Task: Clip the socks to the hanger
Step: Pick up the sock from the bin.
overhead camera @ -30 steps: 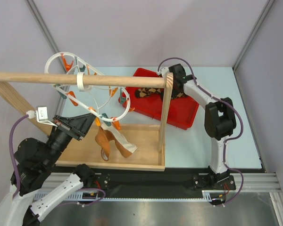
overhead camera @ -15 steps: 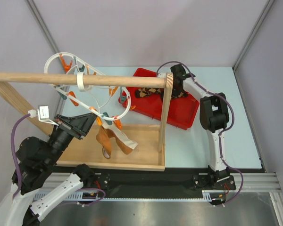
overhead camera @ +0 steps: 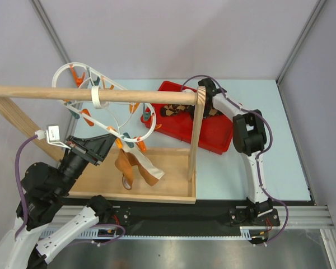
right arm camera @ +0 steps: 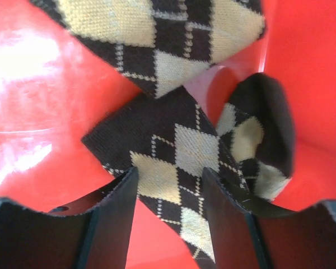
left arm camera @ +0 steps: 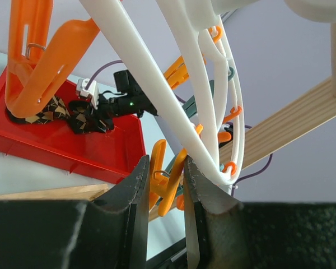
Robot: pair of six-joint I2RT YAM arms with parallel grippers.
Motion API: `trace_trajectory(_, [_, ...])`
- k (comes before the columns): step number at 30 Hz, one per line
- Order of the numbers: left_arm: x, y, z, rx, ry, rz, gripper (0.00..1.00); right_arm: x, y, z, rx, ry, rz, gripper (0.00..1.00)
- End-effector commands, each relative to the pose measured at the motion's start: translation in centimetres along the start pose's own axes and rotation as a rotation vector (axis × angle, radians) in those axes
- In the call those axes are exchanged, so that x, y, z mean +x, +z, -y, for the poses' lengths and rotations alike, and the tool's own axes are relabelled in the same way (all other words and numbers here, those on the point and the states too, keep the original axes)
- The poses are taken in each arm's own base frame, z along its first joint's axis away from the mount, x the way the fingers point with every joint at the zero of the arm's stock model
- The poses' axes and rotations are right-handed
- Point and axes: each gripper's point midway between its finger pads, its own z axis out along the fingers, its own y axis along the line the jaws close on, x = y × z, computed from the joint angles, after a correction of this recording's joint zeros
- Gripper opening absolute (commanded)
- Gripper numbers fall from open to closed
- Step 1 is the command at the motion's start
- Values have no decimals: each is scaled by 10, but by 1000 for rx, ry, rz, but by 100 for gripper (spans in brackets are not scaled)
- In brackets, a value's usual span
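Observation:
The white wavy hanger [overhead camera: 95, 96] hangs by its loop on a wooden rod, its orange and teal pegs around the ring. My left gripper [overhead camera: 116, 144] sits at the ring's lower edge. In the left wrist view it [left arm camera: 163, 179] is shut on an orange clip peg [left arm camera: 167, 188] beside the white hanger [left arm camera: 140, 67]. Argyle socks [overhead camera: 173, 110] lie in a red tray [overhead camera: 215, 134]. My right gripper [overhead camera: 204, 106] is low over them. In the right wrist view it [right arm camera: 171, 188] stands open, a jaw on each side of a dark brown and cream sock [right arm camera: 179, 145].
The wooden rod [overhead camera: 45, 92] rests on an upright post [overhead camera: 195, 140] that rises from a shallow wooden base [overhead camera: 173, 179]. A tan cloth piece [overhead camera: 126, 165] and a white one [overhead camera: 151, 168] hang from the hanger over that base. Grey walls close in behind.
My right arm has folded in, its elbow shifting left while the gripper comes down to the socks in the red tray. The left arm and the hanger have barely moved.

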Motion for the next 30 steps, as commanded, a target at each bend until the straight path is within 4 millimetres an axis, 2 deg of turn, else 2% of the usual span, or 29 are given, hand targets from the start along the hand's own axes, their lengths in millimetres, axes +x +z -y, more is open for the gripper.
trace_trajectory(1, [65, -8, -67, -248, 57, -238, 0, 4, 6, 5, -41, 6, 25, 56])
trace_trajectory(6, [66, -8, -70, -257, 61, -238, 0, 12, 14, -19, -172, 44, 45, 49])
trace_trajectory(9, [68, -7, -69, -250, 59, -244, 0, 11, 14, -34, -238, 60, 59, 35])
trace_trajectory(10, [69, -7, -69, -252, 60, -249, 0, 11, 13, -36, -247, 70, 57, 22])
trace_trajectory(11, [69, -6, -69, -251, 58, -249, 0, 10, 13, -39, -251, 70, 55, 15])
trace_trajectory(13, [70, -6, -69, -247, 54, -250, 0, 4, 7, -31, -219, 87, 73, 3])
trace_trajectory(14, [70, -7, -69, -247, 49, -250, 0, 3, 5, -32, -219, 98, 83, 2])
trace_trajectory(15, [71, -7, -70, -249, 48, -252, 0, -11, -5, -21, -179, 102, 133, 1])
trace_trajectory(18, [70, -9, -68, -242, 43, -245, 0, -30, -27, -6, -131, 191, 252, 0])
trace_trajectory(19, [69, -9, -68, -242, 41, -242, 0, -46, -54, 7, -91, 204, 318, 0])
trace_trajectory(21, [68, -9, -65, -232, 38, -239, 0, -56, -73, 17, -39, 313, 413, 0])
trace_trajectory(22, [67, -9, -65, -228, 37, -237, 0, -69, -100, 24, 5, 336, 465, 0])
trace_trajectory(23, [67, -9, -64, -226, 30, -237, 0, -73, -113, 25, 20, 412, 490, 0])
trace_trajectory(26, [65, -8, -60, -208, 25, -227, 0, -75, -144, 46, 146, 591, 483, 0])
trace_trajectory(27, [64, -9, -59, -206, 23, -223, 0, -72, -148, 39, 130, 667, 447, 0])
trace_trajectory(30, [61, -8, -55, -187, 12, -208, 0, -71, -182, 39, 182, 786, 435, 0])
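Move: The sock to be picked up lies spread on the red bin's floor just under the right hand's open fingers, its near end between the tips and its middle about 3 cm to the right and 2 cm lower. The other sock is some 7 cm to the left, about level with the hand in reach and 2 cm below. From the left hand the sock to be picked up is roughly 38 cm ahead, 23 cm right and 38 cm down. Staying low over the bin floor, the right hand first shifts only about a centimetre while its half-open fingers shut fully, pinching the sock near its dark end. It then draws back some 3 cm and rises about 14 cm away from the bin floor, the hand's left side rolling up some 30 degrees as it swings clockwise, keeping the pinch. ##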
